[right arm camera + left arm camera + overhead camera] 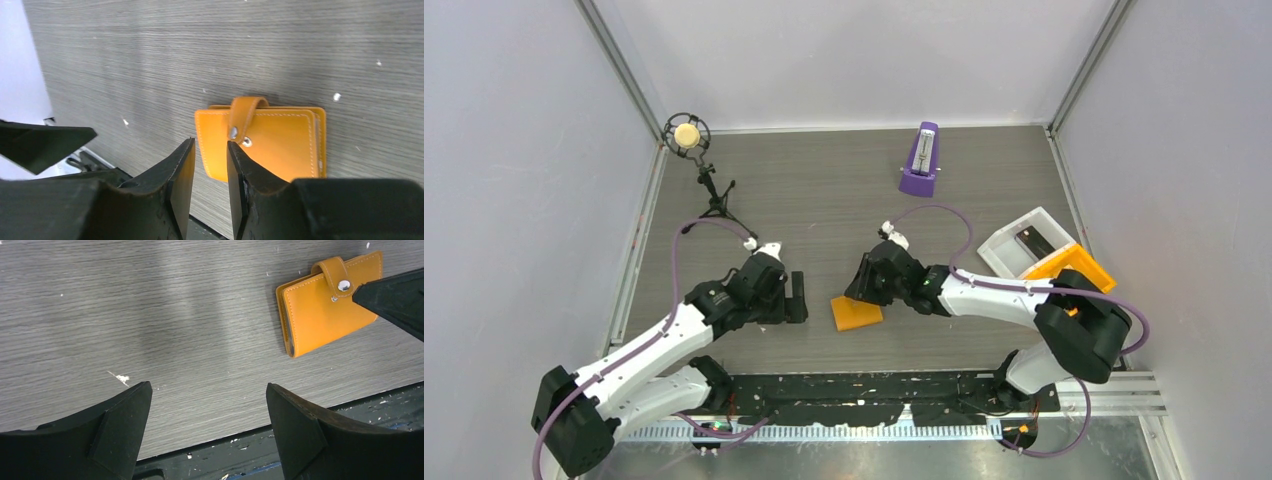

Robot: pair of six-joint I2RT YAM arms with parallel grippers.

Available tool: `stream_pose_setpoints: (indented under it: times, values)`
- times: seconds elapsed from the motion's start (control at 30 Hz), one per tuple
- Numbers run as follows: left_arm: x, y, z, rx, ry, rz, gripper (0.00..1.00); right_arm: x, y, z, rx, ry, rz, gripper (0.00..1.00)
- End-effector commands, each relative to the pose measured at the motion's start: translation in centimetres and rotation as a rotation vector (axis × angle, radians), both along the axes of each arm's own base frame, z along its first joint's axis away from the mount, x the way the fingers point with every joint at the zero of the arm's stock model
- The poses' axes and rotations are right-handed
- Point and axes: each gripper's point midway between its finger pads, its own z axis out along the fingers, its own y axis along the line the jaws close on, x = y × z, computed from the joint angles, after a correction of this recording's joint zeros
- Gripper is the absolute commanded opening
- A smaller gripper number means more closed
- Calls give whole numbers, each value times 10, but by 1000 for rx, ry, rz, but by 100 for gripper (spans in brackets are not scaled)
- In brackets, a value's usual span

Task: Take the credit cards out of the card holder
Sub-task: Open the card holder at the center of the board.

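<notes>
The orange card holder [856,313] [327,307] [270,145] lies flat and folded on the table between the two arms. Its strap [242,115] curls up with its snap apart from the stud on the cover. No credit cards show at the holder. My right gripper [864,290] [210,142] hovers over the holder's back edge by the snap, its jaws a narrow gap apart with nothing between them. One of its fingers [395,295] reaches the strap in the left wrist view. My left gripper [796,297] [209,387] stands wide open and empty, left of the holder.
A white bin [999,250] with a black flat rectangle [1034,243] in it and an orange bin [1069,265] stand at the right. A purple metronome [921,160] is at the back, and a microphone on a stand [687,135] at the back left. Walls enclose the table.
</notes>
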Motion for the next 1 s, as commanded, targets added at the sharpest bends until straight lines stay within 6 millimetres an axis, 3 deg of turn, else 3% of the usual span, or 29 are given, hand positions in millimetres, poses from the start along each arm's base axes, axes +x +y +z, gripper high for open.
stream_pose_setpoints:
  times: [0.0, 0.13, 0.23, 0.43, 0.57, 0.7, 0.97]
  values:
    - [5, -15, 5, -77, -12, -5, 87, 13, 17, 43, 165, -93, 23, 40]
    - [5, -13, 4, -79, -21, 3, 87, 16, 21, 69, 118, -334, 268, 52]
    - [9, -2, 9, -47, -62, 36, 87, 28, 3, 67, -25, -520, 342, 54]
    - [15, 18, 28, -41, -183, 107, 87, 21, 2, 58, -262, -933, 853, 60]
    - [14, 28, 39, -91, -262, 155, 87, 18, 6, 35, -355, -989, 1097, 62]
    - [14, 45, 54, -108, -357, 204, 87, 9, 14, 23, -337, -1016, 1256, 62]
    - [9, 61, 61, -130, -430, 243, 87, 10, 19, -10, -356, -972, 1351, 63]
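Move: The card holder's strap, already unsnapped, lies almost under the right hand, about 3 cm below and 1 cm back; the holder's middle is about 2 cm back, level sideways and 4 cm below. The purple metronome stands some 28 cm ahead of the right hand and 14 cm to its right, at about its height. From the left hand, the strap is about 12 cm to the right, 3 cm ahead and 6 cm below. Rising about 5 cm and a little forward off the card holder, the right hand rolls roughly 90 degrees counter-clockwise, then sinks back to just under its starting height, its fingers widening to about two-thirds open and straddling the strap from just above. The left hand, wide open, backs off left and up, its fingers tilting upward. ##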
